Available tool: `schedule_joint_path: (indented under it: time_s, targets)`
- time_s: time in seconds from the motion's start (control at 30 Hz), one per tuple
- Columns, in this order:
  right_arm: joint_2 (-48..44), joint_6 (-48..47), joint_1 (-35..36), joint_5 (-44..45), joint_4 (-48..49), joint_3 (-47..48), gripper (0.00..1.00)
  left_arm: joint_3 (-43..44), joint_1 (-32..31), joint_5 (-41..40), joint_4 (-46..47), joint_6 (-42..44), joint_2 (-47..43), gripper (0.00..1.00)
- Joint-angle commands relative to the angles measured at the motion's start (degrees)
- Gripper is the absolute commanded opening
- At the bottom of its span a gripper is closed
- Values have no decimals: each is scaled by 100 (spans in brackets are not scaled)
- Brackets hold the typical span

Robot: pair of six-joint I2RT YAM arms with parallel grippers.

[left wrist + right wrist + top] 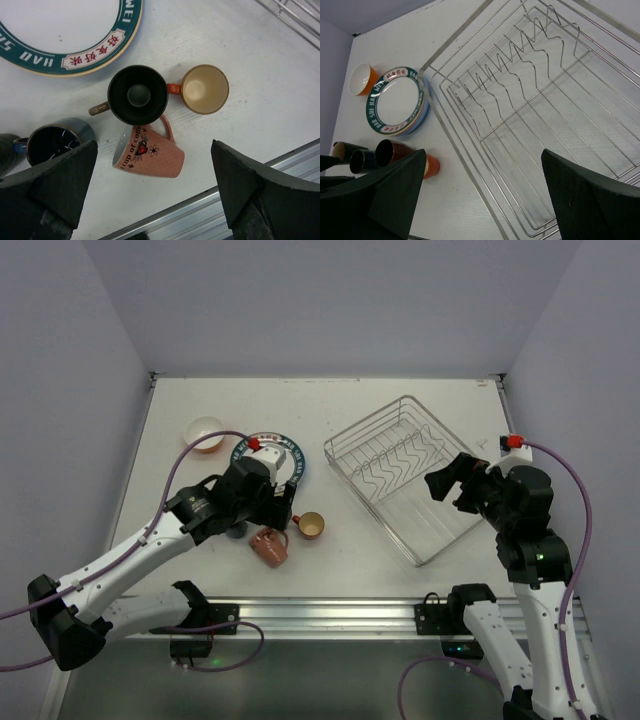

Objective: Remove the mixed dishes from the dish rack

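The silver wire dish rack [400, 455] stands at the right of the table with nothing in it, and its zigzag slots [510, 85] are bare. My left gripper [272, 512] hangs open above a cluster of mugs. The salmon-brown mug [150, 152] lies on its side. The black mug [137, 95], orange mug [204, 89] and blue mug [52, 142] stand upright. The stacked plates [397, 100], topped by one with a dark patterned rim, lie left of the rack. The orange bowl [206, 433] sits to the left of them. My right gripper [452, 485] is open over the rack's near end.
The metal rail [320, 615] runs along the table's near edge, close to the tipped mug. Grey walls close in the table on the left, back and right. The left arm covers part of the plate stack [285, 455] in the top view.
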Motion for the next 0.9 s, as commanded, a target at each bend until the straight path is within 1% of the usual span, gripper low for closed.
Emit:
schedule_joint_path:
  time_s: [0.0,0.13,0.27,0.37,0.4,0.5,0.57,0.8,0.87]
  targets:
    - [-15,-104,34,-234,214,34,99,-209,28,-21,-375,-67,-15,100]
    - [-68,-174,34,-261,162,43,99,-296,124,-19,-489,-137,-50,100]
    - [-164,-183,43,-304,144,60,99,-594,668,340,-525,-84,46,100]
    - [-243,-183,43,-428,188,8,99,-780,705,472,-376,-224,73,100]
    - [-252,-183,43,-471,197,-10,99,-850,705,629,-358,-242,151,100]
    - [-349,-174,43,-559,258,-71,99,-851,705,710,-287,-286,344,100]
    - [-393,-174,43,-656,293,-106,99,-868,705,876,-130,-269,433,100]
    - [-595,-209,113,-718,311,-133,99,-903,705,974,-103,-181,977,100]
    - [-630,-218,122,-744,329,-124,99,-903,705,1140,-68,-128,1065,100]
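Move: The pink mug lies on its side some 5 cm back from the left hand, about level with it sideways and roughly 13 cm below. The standing black mug is about 3 cm ahead and 2 cm to that hand's right, the tan mug level ahead and 11 cm right, the blue mug level ahead and 9 cm left, all at much the same depth. From the right hand, the pink mug is about 41 cm left, 7 cm back and 23 cm below. Heading for the fallen pink mug with no contact visible yet, the left hand sinks about 10 cm, easing back and slipping left past the black mug before the drop steepens. The wrist tips some 20 degrees further towards straight down, and the fingers stay wide open. The empty right hand drifts back and left by a few centimetres, rising slightly. ##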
